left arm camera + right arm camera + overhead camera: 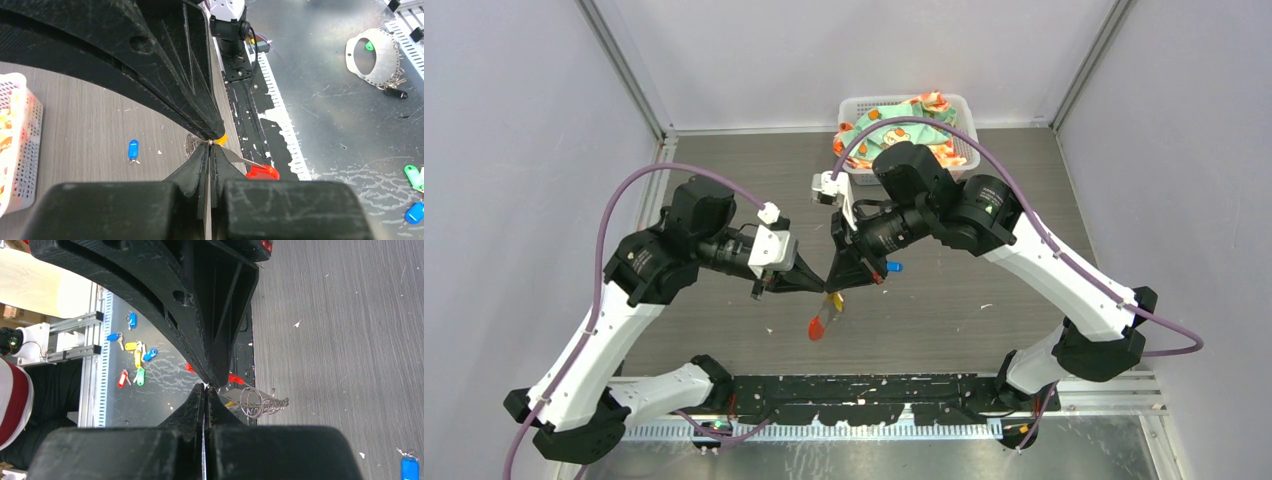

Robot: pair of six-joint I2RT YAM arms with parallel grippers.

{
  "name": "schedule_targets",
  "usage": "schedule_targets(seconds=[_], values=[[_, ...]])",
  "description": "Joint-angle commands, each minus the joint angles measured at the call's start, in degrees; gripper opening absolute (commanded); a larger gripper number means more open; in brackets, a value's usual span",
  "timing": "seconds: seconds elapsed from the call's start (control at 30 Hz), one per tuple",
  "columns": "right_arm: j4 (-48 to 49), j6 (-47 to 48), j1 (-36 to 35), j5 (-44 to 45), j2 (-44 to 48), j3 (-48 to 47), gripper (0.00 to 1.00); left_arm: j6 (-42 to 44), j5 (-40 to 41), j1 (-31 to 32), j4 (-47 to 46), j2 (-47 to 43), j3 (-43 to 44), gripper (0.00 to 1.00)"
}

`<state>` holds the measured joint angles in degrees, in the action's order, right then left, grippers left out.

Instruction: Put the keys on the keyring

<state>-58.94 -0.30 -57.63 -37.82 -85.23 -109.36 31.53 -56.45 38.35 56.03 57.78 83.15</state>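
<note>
Above the table's near middle my two grippers meet tip to tip. The left gripper (822, 287) (209, 145) is shut, and so is the right gripper (835, 283) (205, 388). Both pinch the thin wire of the keyring (252, 401) (191, 144). Its chain bunch (276, 403) and red tag (816, 326) (262, 173) dangle below. The yellow-tagged key (835, 301) (221, 139) hangs right at the tips; I cannot tell whether it is threaded on the ring. The blue-tagged key (894, 267) (133, 150) (409, 468) lies alone on the table, just right of the grippers.
A white basket (954, 103) (20, 145) with patterned cloth stands at the back edge. Beyond the table's near edge, on the metal floor, lie several loose coloured key tags (135, 355) (414, 175) and a white ring-shaped part (372, 57).
</note>
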Motion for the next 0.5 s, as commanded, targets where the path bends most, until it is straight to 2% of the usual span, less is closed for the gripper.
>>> schedule_targets(seconds=[0.0, 0.07, 0.23, 0.4, 0.47], values=[[2.4, -0.6, -0.1, -0.6, 0.4, -2.7, 0.01, 1.7, 2.3, 1.7, 1.3, 0.4, 1.5, 0.0], [3.8, -1.4, 0.0, 0.4, 1.0, -2.4, 0.09, 0.7, 4.4, 2.1, 0.4, 0.7, 1.4, 0.0], [11.2, -3.4, 0.7, 4.6, 8.4, 5.7, 0.37, -11.9, 8.9, 2.1, -12.7, -3.0, -3.3, 0.0], [21.6, -5.6, 1.7, 7.7, 18.2, 16.8, 0.49, -27.2, 7.4, 2.0, -24.9, -5.9, -7.5, 0.0], [25.1, -6.3, 1.8, 8.1, 21.3, 20.4, 0.58, -33.3, 7.4, 2.0, -28.9, -6.0, -7.8, 0.0]])
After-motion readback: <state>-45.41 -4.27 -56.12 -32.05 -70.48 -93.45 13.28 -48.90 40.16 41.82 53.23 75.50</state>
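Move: The left fingertips are already shut at the keyring's upper end, close against the right fingertips that still pinch there. The keyring's middle hangs about 6 cm below both hands and 2 cm back. From the left hand the yellow key tag is about 3 cm below and 1 cm back, and the blue key lies on the table some 15 cm ahead, 13 cm right and 36 cm down. Right fingers open halfway, backing off about 3 cm right while the left keeps its pinch on the keyring. ##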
